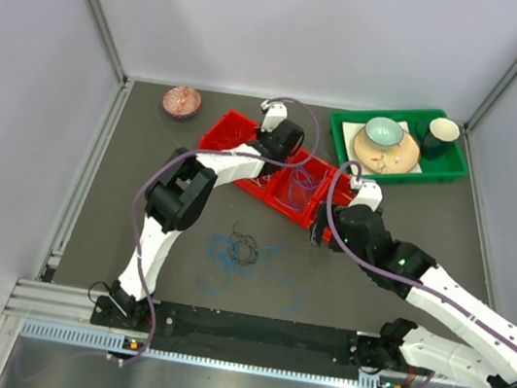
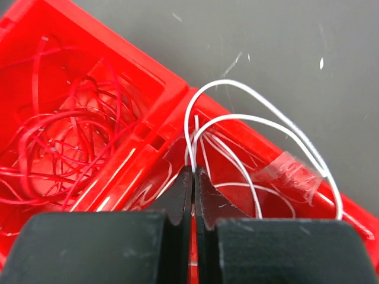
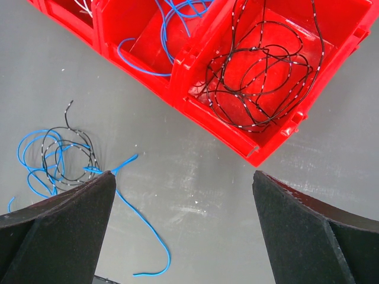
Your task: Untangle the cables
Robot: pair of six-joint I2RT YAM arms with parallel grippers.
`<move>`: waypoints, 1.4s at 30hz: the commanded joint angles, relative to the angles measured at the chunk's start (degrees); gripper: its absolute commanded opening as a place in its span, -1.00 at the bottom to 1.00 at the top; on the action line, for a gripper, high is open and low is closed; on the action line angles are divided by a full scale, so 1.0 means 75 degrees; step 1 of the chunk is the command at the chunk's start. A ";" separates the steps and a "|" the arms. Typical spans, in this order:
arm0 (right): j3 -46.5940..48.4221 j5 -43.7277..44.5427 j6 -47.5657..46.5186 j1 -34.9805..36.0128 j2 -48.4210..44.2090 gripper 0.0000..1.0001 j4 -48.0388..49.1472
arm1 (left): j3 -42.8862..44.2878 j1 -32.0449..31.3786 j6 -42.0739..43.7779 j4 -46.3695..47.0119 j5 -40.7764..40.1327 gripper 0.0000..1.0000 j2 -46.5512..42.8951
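Observation:
My left gripper (image 2: 193, 170) is shut on a thin white cable (image 2: 266, 115) whose loops arch over a compartment of the red tray (image 2: 160, 94). Red cables (image 2: 65, 142) fill the neighbouring compartment. In the right wrist view, black cables (image 3: 260, 83) lie in the tray's end compartment and blue cables (image 3: 172, 23) in the one beside it. A tangle of blue and black cables (image 3: 59, 157) lies on the grey table, with a loose blue cable (image 3: 142, 231) trailing from it. My right gripper (image 3: 183, 183) hangs open above the table beside the tray corner, holding nothing.
A green tray (image 1: 440, 169) at the back right holds a plate, a bowl (image 1: 383, 131) and a dark cup (image 1: 439, 134). A reddish bowl (image 1: 182, 101) sits at the back left. Grey walls enclose the table on three sides.

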 commanded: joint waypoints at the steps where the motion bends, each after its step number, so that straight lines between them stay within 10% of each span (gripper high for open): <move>1: 0.0015 0.0156 0.0078 0.0080 -0.0095 0.93 0.0134 | 0.0391 0.0073 0.0284 -0.0288 0.0517 -0.97 0.0054; 8: 0.0109 0.0156 0.0066 0.0080 -0.0107 0.93 0.0145 | -0.0217 0.0026 0.0542 -0.0193 0.0869 -0.07 -0.1034; 24: 0.0086 -0.0078 0.0265 0.0080 -0.0399 0.91 0.0052 | -0.0347 -0.0629 0.1200 -0.0953 0.0459 0.15 -0.2839; 36: 0.0097 -0.0008 0.0324 0.0080 0.0008 0.93 0.0051 | -0.4810 -0.1086 -0.0570 -0.1740 0.2672 0.18 -0.6988; 42: 0.0086 -0.0312 0.0359 0.0092 0.0233 0.93 0.0344 | -0.5819 -0.1858 -0.1543 -0.2502 0.3107 0.50 -0.7471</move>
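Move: The left hand holds the white cable at the tray compartment for it, whose middle is some 3 cm back, 2 cm to the right and 4 cm below. The red cable's compartment is about 9 cm left and 1 cm ahead, the purple cable's about 11 cm right and 7 cm back. The black-and-blue tangle lies roughly 26 cm back, 2 cm left and 6 below. From the right hand, the white cable's compartment is about 23 cm ahead, 15 left and 14 below. Pinching the white cable's loops, the left hand dips about 1 cm and lets go over its compartment, fingers opening to roughly half. It rises clear by some 12 cm while easing back, then sweeps back towards the black-and-blue tangle, about 24 cm back in all, turning some 25 degrees clockwise, opening wider and starting to sink, without reaching the table. ##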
